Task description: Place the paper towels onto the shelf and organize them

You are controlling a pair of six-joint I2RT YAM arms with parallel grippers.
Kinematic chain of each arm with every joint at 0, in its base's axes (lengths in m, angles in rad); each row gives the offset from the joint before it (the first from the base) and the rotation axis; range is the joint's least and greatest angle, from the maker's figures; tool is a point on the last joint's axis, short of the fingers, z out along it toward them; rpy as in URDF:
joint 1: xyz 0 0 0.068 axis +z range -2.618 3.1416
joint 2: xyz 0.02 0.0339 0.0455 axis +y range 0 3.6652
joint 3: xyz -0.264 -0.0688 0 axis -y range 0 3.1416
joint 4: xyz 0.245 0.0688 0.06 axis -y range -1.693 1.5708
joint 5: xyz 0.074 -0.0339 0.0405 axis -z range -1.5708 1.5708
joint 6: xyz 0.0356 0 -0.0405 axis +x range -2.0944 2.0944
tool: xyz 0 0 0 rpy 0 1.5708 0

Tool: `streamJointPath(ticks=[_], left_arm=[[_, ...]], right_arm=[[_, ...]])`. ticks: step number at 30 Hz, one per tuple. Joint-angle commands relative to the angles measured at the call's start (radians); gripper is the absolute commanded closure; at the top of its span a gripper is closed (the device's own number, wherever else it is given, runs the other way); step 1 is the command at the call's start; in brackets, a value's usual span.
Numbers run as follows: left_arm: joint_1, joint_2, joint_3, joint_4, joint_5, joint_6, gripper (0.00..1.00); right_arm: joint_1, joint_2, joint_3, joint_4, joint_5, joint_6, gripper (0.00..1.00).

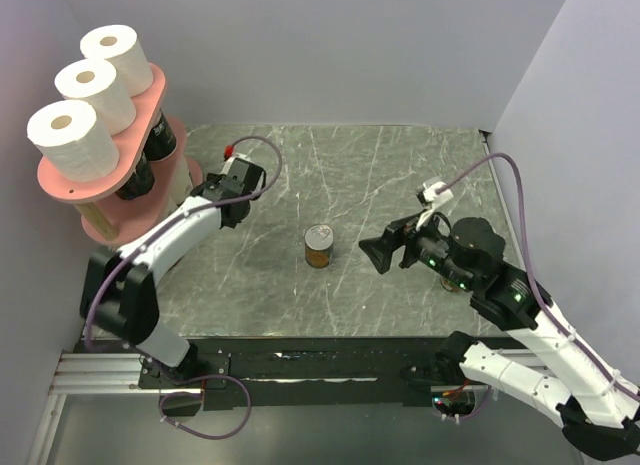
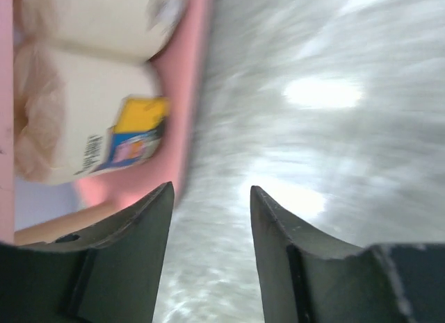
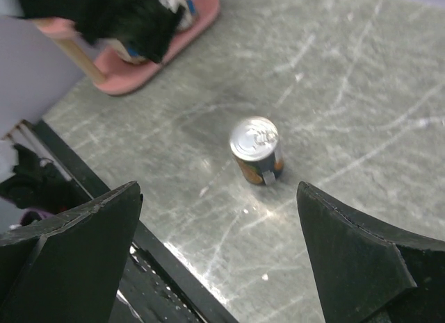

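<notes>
The pink shelf point(image 1: 150, 90) stands at the far left. Three white paper towels point(image 1: 95, 90) sit in a row on its top board, and two black-wrapped rolls point(image 1: 158, 137) stand on the tier below. In the left wrist view, two cream-wrapped rolls point(image 2: 76, 128) lie on a lower pink board point(image 2: 188, 94). My left gripper point(image 1: 200, 193) is just off that board's edge, its jaws point(image 2: 208, 194) open with only table between them. My right gripper point(image 1: 375, 250) hangs wide open over the right half of the table, holding nothing point(image 3: 219, 191).
A small brown tin can point(image 1: 320, 246) stands upright mid-table, also seen ahead of the right fingers point(image 3: 256, 149). The grey marble table point(image 1: 400, 175) is walled at the back and on both sides. A black rail point(image 1: 300, 360) runs along its near edge.
</notes>
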Motion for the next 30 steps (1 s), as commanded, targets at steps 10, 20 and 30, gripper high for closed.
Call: streamJointPath(ticks=[10, 20, 30], left_arm=[[-0.096, -0.616, -0.051, 0.38, 0.685, 0.006, 0.03], [-0.096, -0.773, -0.228, 0.503, 0.879, -0.072, 0.04], [-0.096, -0.787, -0.28, 0.56, 0.893, -0.131, 0.04]], right_arm=[[0.005, 0.107, 0.144, -0.04, 0.319, 0.242, 0.0], [0.005, 0.193, 0.213, -0.079, 0.321, 0.306, 0.01], [0.004, 0.228, 0.236, -0.086, 0.335, 0.263, 0.0]])
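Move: My left hand is empty beside the shelf; the near wrapped roll on its bottom board lies about 11 cm to its left, 2 cm ahead and 7 cm lower, with the far wrapped roll some 11 cm beyond that one. The can stands level with my left hand, roughly 28 cm to its right and 9 cm lower. From my right hand the near wrapped roll is about 53 cm left, 19 cm ahead and 26 cm down. I pull my left hand away from the shelf, sweeping up about 20 cm, 15 cm right and then some 10 cm back over the open table, topping out midway and sinking slightly. Meanwhile I open its fingers wide and swing them from steeply down and forward-left to nearly level, forward-right. My right hand eases 5 cm forward, still open, turning about 20 degrees clockwise. ##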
